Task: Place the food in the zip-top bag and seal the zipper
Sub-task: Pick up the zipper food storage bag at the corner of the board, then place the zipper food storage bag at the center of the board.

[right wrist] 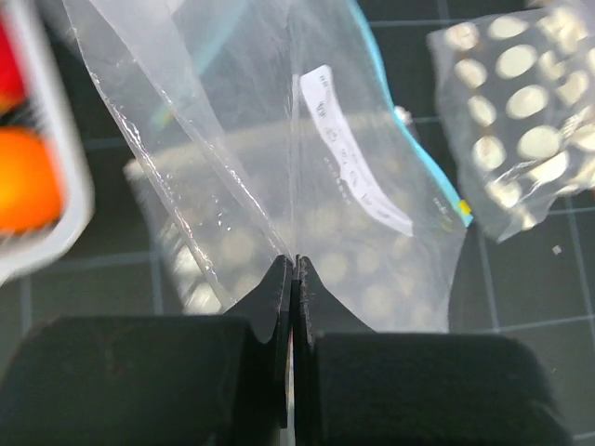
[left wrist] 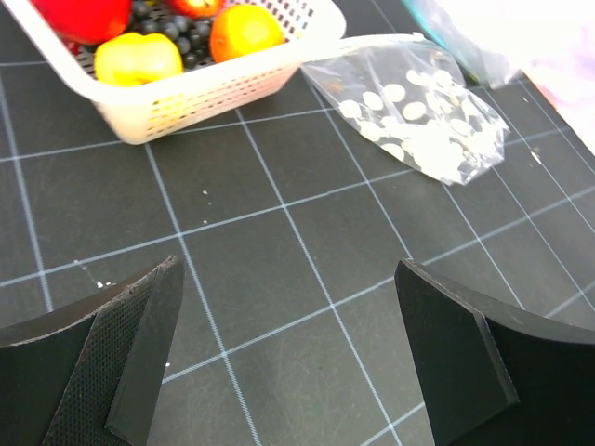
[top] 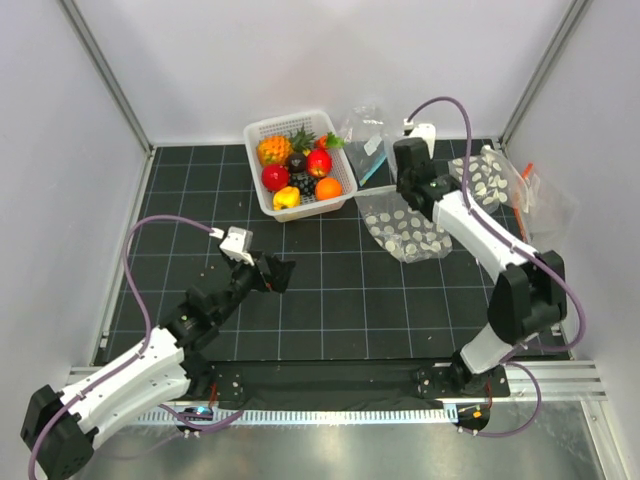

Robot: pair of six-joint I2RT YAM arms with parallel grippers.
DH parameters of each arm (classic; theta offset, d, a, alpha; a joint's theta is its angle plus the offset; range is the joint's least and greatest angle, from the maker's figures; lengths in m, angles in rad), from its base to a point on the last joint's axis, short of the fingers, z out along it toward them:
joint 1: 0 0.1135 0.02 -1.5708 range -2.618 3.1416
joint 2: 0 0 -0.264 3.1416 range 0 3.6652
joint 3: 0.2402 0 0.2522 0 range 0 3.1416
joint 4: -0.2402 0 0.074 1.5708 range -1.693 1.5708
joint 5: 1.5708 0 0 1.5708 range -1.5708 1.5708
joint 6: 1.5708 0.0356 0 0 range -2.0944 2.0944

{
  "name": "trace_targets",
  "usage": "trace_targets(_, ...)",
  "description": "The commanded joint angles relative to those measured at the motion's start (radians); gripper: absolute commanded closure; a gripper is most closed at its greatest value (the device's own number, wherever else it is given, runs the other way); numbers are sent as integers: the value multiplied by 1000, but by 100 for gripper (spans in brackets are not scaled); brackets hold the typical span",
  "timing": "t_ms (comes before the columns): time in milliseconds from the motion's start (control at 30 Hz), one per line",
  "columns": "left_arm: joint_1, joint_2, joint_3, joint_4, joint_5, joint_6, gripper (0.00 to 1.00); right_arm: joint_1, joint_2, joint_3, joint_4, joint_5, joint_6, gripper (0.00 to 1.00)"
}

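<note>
The food lies in a white basket: two red rounds, an orange one and a yellow one. Just right of the basket, the clear zip-top bag stands crumpled. My right gripper is shut on a fold of the bag, whose teal zipper runs along its far right edge. My left gripper hangs open over bare mat in front of the basket, with nothing between its fingers. In the overhead view the left gripper sits mid-table.
A pineapple and dark berries share the basket. A dotted clear bag lies right of the basket, under my right arm. Another dotted bag and a bag with an orange strip lie at the far right. White walls enclose the mat.
</note>
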Motion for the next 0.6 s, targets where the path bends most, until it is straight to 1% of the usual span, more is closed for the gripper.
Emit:
trace_targets(0,2,-3,14,10,-75,-28,0,96,-167,-103,4,-9,53,99)
trace_targets(33,2,-6,12,6,-86,-29,0,139,-240,-135,-2,-13,69,99)
trace_targets(67,2,-9,11,6,-104,-40,0,156,-290,-207,4,-36,79,99)
trace_targets(133,2,-20,4,-1,-132,-54,0,190,-374,-287,39,-157,102,99)
trace_targets(167,1,-24,3,-1,-141,-58,0,225,-460,-357,51,-197,107,99)
trace_targets(200,2,-29,-2,-1,-146,-58,0,248,-492,-385,55,-226,112,99)
trace_targets(233,2,-37,-5,-1,-146,-58,0,268,-532,-413,50,-268,119,96)
trace_targets(267,2,-38,-3,-1,-147,-58,0,299,-563,-460,42,-285,124,88)
trace_targets(300,2,-41,-5,-1,-149,-58,0,308,-626,-485,36,-323,128,76)
trace_targets(333,2,-41,-3,-7,-149,-58,0,316,-654,-538,42,-389,135,49)
trace_targets(367,2,-43,-3,-9,-149,-58,0,325,-678,-560,45,-411,139,38)
trace_targets(400,2,-41,0,-9,-149,-60,0,325,-722,-574,44,-423,139,31)
trace_targets(433,2,-37,0,-4,-143,-58,0,327,-738,-583,32,-423,139,21)
trace_targets(500,2,-31,-2,-1,-135,-58,0,325,-772,-588,6,-385,135,17)
trace_targets(567,2,-18,1,-1,-124,-57,0,325,-780,-572,-7,-371,130,18)
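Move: The zipper bag is already pinched in the right fingers. The near dotted bag, over which it is drawn, lies about 5 cm back, 2 cm left and 15 cm below that hand. From the right hand, the orange is some 5 cm ahead and 22 cm left, and the far dotted bag 10 cm ahead and 22 cm right. From the left hand, the near dotted bag is roughly 16 cm ahead, 31 cm right and 13 cm lower. The zipper bag, pinched by the edge opposite its zipper, is swept back some 20 cm and about half as far left by the right hand, nearly level, over the near dotted bag. The hand swings about 30 degrees counter-clockwise with its left side rising, and its shut fingers open wide late in the sweep and let go. The open left hand shifts slightly left. ##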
